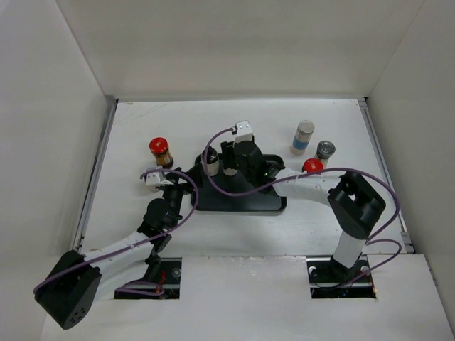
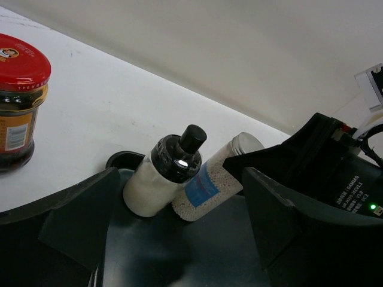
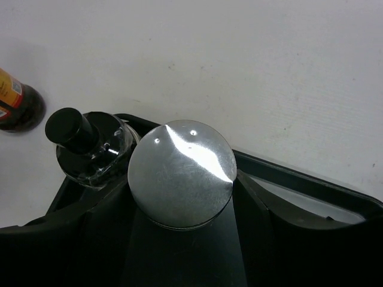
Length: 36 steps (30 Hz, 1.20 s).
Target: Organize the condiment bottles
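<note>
A black-capped bottle stands in the back left corner of the black tray. Beside it stands a white shaker with a blue label; its silver top sits between the fingers of my right gripper, which is shut on it. My left gripper hovers at the tray's left edge, open. Its fingers hold nothing, and both bottles stand just beyond them. On the table are a red-lidded jar at the left, and a second white shaker, a silver-lidded jar and another red-lidded jar at the right.
The right arm reaches across the tray from the right. White walls close the table at the back and on both sides. The tray's front and right parts are bare.
</note>
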Tool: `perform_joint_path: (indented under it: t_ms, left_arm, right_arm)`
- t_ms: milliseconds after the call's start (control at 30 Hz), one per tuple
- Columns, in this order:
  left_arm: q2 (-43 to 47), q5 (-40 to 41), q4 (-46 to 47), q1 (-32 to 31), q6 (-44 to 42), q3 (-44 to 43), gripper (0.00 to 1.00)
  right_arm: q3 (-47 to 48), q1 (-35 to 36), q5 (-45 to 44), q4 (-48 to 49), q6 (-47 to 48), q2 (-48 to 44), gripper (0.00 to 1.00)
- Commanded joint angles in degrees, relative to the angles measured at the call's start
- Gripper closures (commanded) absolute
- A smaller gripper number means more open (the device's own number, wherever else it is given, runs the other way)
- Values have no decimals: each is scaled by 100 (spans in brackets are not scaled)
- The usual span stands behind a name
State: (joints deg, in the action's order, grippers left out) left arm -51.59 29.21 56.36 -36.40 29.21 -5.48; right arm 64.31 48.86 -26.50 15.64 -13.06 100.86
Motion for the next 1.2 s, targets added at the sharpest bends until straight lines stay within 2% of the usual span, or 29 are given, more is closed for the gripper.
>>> perform_joint_path:
  t_ms: [0, 100, 167, 267, 367, 500, 633, 767, 867, 1000, 1167]
  left_arm:
    - [36, -109, 305, 32, 76, 29, 17]
    - [88, -109, 279, -2, 93, 29, 17]
    - [97, -109, 279, -20, 93, 29, 17]
    - [-9, -109, 306, 41, 102, 20, 17]
    - [62, -109, 270, -20, 94, 11, 17]
    - [-18, -109, 297, 33, 102, 11, 17]
    - [123, -100, 270, -29, 93, 20, 17]
    - [123, -109, 270, -55, 102, 11, 17]
    - [211, -91, 270, -64, 102, 46, 17]
    - [281, -117, 253, -73, 102, 47, 17]
    - [264, -109, 209, -3, 102, 47, 17]
  right_arm:
    - [319, 66, -189, 651, 40, -14, 34]
    - [319, 66, -232, 695, 189, -22, 37]
    - [310, 66, -329, 695, 234, -75, 34]
    - [345, 75, -294, 607, 321, -128, 9]
    - [319, 102, -294, 484, 331, -329, 3]
    - [170, -29, -329, 379, 286, -926, 1]
    - [-68, -959, -583, 195, 94, -1419, 3]
    - [134, -2023, -1049, -482, -47, -1367, 1]
    - [195, -2560, -1076, -772, -39, -1288, 0]
    - [406, -2983, -831, -1212, -30, -990, 0]
    - [617, -3203, 118, -1300, -214, -656, 0]
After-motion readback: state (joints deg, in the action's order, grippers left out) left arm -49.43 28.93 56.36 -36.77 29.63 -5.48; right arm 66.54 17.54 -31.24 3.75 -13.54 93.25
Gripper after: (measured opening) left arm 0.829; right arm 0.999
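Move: Between the right fingers stands a blue-label bottle, already in the tray, its middle some 3 cm below them; the black-capped bottle is level with it, about 7 cm left. The other blue-label bottle lies about 8 cm ahead and 25 cm right of that hand, 3 cm lower. The dark-lidded jar is 3 cm ahead and 32 cm right, the red-lidded jar 6 cm back and 27 cm right. From the left hand the other blue-label bottle is roughly 13 cm ahead, 44 cm right. Opening its fingers wide to let go of the tray bottle, the right hand lifts clear by about 12 cm, then swings fast some 27 cm right and 9 cm forward towards the other blue-label bottle, turning about 35 degrees clockwise. Coming down some 8 cm at the end, it brings the open fingers to either side of that bottle's lid, with no grip yet. ##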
